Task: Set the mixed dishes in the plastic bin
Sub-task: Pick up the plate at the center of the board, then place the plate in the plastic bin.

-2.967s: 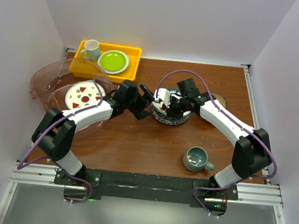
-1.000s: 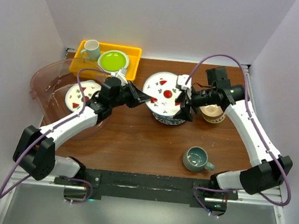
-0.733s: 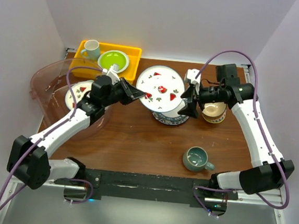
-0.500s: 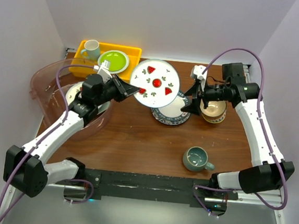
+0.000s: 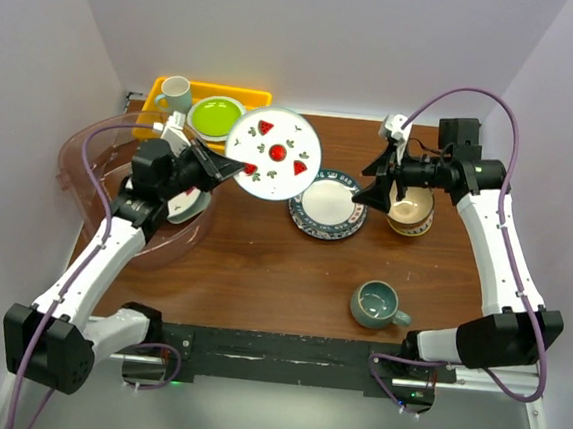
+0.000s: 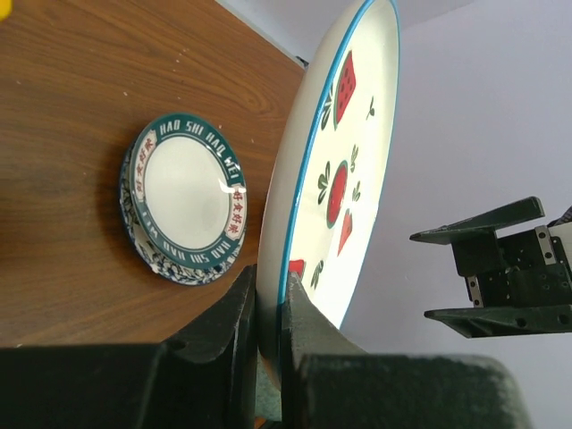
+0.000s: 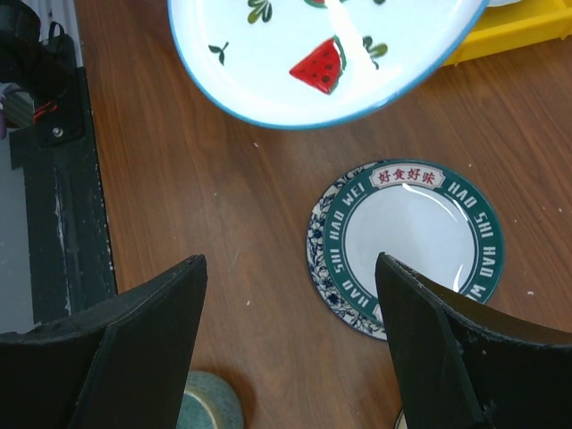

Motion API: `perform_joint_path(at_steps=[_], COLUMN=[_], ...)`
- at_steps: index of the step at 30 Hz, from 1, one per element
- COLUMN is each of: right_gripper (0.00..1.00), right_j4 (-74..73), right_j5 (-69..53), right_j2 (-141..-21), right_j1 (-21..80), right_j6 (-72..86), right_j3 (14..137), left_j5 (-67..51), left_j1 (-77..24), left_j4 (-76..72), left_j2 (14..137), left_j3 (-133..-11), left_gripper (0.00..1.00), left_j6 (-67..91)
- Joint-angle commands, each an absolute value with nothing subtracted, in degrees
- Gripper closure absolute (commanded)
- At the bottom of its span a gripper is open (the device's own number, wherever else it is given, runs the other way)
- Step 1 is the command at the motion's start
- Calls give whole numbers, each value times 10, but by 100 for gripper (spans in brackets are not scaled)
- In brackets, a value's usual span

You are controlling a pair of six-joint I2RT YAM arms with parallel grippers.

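My left gripper [image 5: 232, 167] is shut on the rim of a blue-rimmed watermelon plate [image 5: 271, 156], held tilted in the air just right of the plastic bin [image 5: 82, 146]. In the left wrist view the plate [image 6: 335, 170] stands on edge between the fingers of this gripper [image 6: 268, 308]. Another watermelon plate [image 5: 185, 206] lies in the bin, mostly hidden by the arm. A stack of green-rimmed plates [image 5: 328, 204] [image 7: 411, 246] rests mid-table. My right gripper [image 5: 374, 182] [image 7: 290, 264] hangs open above the table beside the stack, holding nothing. A cream-tan bowl [image 5: 410, 213] sits under its wrist. A teal mug [image 5: 377, 303] stands in front.
A yellow tray [image 5: 159, 123] at the back left carries a white mug [image 5: 175, 92] and a lime-green plate [image 5: 215, 116]. White walls close in the table on three sides. The teal mug's rim [image 7: 210, 407] shows below the right fingers.
The left arm has lifted the watermelon plate off the stack and carried it left towards the bin. The right gripper has drawn back to the right, away from the plate.
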State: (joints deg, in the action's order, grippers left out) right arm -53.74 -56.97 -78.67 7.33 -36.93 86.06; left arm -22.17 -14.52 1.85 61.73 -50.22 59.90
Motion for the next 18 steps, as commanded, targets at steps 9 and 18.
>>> perform_joint_path(at_steps=[9,18], right_gripper=[20,19], right_j4=[-492,-469], right_j5=[-587,-580], right_j2=[-787,-787], right_j1=[61,56], right_j6=[-326,-314], right_j3=[841,821], left_j5=[-301,-333], left_j1=[-38,42], left_j4=[-32,-31], left_j2=[553,539], left_j3=[-550,-551], left_gripper=[100,100], left_j6=[586,594])
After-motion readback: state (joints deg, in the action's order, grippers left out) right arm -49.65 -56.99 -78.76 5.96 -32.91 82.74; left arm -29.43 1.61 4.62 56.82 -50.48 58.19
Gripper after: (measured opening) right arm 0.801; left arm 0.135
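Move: The left hand already holds the watermelon plate by its rim, and the bin's middle lies about 22 cm to its left, 4 cm back and 17 cm below. Some 12 cm left and 14 cm ahead of this hand is the yellow tray, while the green-rimmed plate lies roughly 20 cm right, about level with it, both some 20 cm or more below. From the right hand the bin is about 47 cm left, nearly level fore and aft, 19 cm down. Keeping its pinch on the watermelon plate's rim, the left hand carries it about 8 cm left towards the bin. ##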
